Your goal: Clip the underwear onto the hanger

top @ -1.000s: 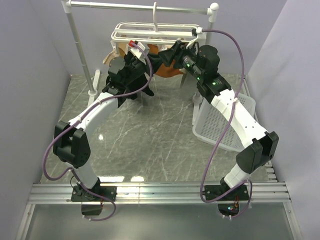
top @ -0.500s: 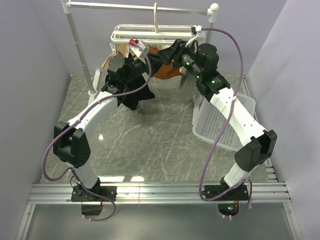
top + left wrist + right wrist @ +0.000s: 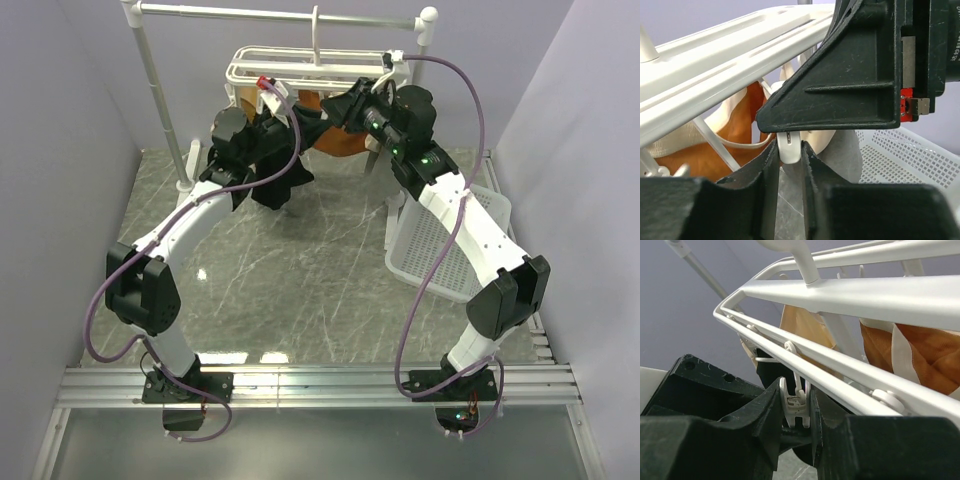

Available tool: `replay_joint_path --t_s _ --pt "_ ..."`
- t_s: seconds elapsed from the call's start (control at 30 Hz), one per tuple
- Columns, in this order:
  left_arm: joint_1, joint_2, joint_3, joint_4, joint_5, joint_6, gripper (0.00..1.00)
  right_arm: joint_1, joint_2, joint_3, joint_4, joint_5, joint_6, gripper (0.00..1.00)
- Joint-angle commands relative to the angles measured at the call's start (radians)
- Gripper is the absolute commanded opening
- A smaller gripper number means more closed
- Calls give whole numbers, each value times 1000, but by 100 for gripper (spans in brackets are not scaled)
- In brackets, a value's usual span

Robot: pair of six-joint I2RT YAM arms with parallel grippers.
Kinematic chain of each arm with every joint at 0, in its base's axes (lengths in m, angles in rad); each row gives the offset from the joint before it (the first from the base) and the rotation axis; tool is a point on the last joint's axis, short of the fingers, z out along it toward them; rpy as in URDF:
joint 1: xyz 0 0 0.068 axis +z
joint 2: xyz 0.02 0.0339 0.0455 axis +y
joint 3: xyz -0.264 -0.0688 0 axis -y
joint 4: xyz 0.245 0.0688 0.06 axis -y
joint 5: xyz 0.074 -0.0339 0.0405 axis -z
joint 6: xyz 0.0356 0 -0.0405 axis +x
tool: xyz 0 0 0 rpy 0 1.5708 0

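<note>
The white hanger (image 3: 300,68) hangs from the rail at the back. The black underwear (image 3: 272,178) dangles from the hanger. In the left wrist view the narrow gap of my left gripper (image 3: 789,150) has a white clip tip (image 3: 789,146) at its mouth. My right gripper (image 3: 342,108) meets it from the right. In the right wrist view my right gripper (image 3: 796,400) is shut on a dangling white clip (image 3: 796,407) below the hanger bars (image 3: 865,295), with both fingers pressed against its sides.
An orange garment (image 3: 335,145) and a tan one (image 3: 805,325) hang from the hanger behind the grippers. A white laundry basket (image 3: 445,245) stands at the right. The metal rail stand (image 3: 160,90) rises at the back left.
My right gripper has closed onto the clip. My left arm has stayed almost where it was.
</note>
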Motion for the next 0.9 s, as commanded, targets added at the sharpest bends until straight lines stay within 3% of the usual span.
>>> replay_joint_path --t_s 0.0,0.07,0.23,0.4,0.6,0.7,0.87 --pt "11 -45 25 -46 112 -14 31 -6 -1 46 47 0 5 5" --pt "22 -64 14 -88 130 6 41 -9 -1 46 44 2 7 0" --pt "54 -122 -20 -187 188 103 59 -13 -3 43 42 0 13 0" --pt "52 -188 -78 -377 256 359 66 -13 -3 44 37 -1 13 0" --pt "46 -164 7 -831 283 718 66 -13 -10 44 24 20 16 0" --pt "29 -122 44 -982 212 845 71 -12 -15 41 19 25 13 0" --pt "-52 -74 80 -1070 32 1000 78 -9 -21 36 10 31 2 0"
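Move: The black underwear hangs from one clip at the hanger's left; its middle is some 8 cm left of my left hand, level fore and aft, about 13 cm below. The white clip sits at my left fingertips, the hanger's middle 6 cm ahead, 2 cm left, 5 cm up; the brown underwear hangs 6 cm ahead, 2 cm right, 7 cm lower. The clip is also between my right fingers, with the black underwear 11 cm left of them, level fore and aft, 15 cm below. I open my left fingers wide to free the clip, draw that hand back and a little left out from under the hanger's front rail, then sink about 13 cm in all towards the hanging black underwear, rolling some 40 degrees so its left side rises. My right hand stays put and keeps its pinch on the clip. ##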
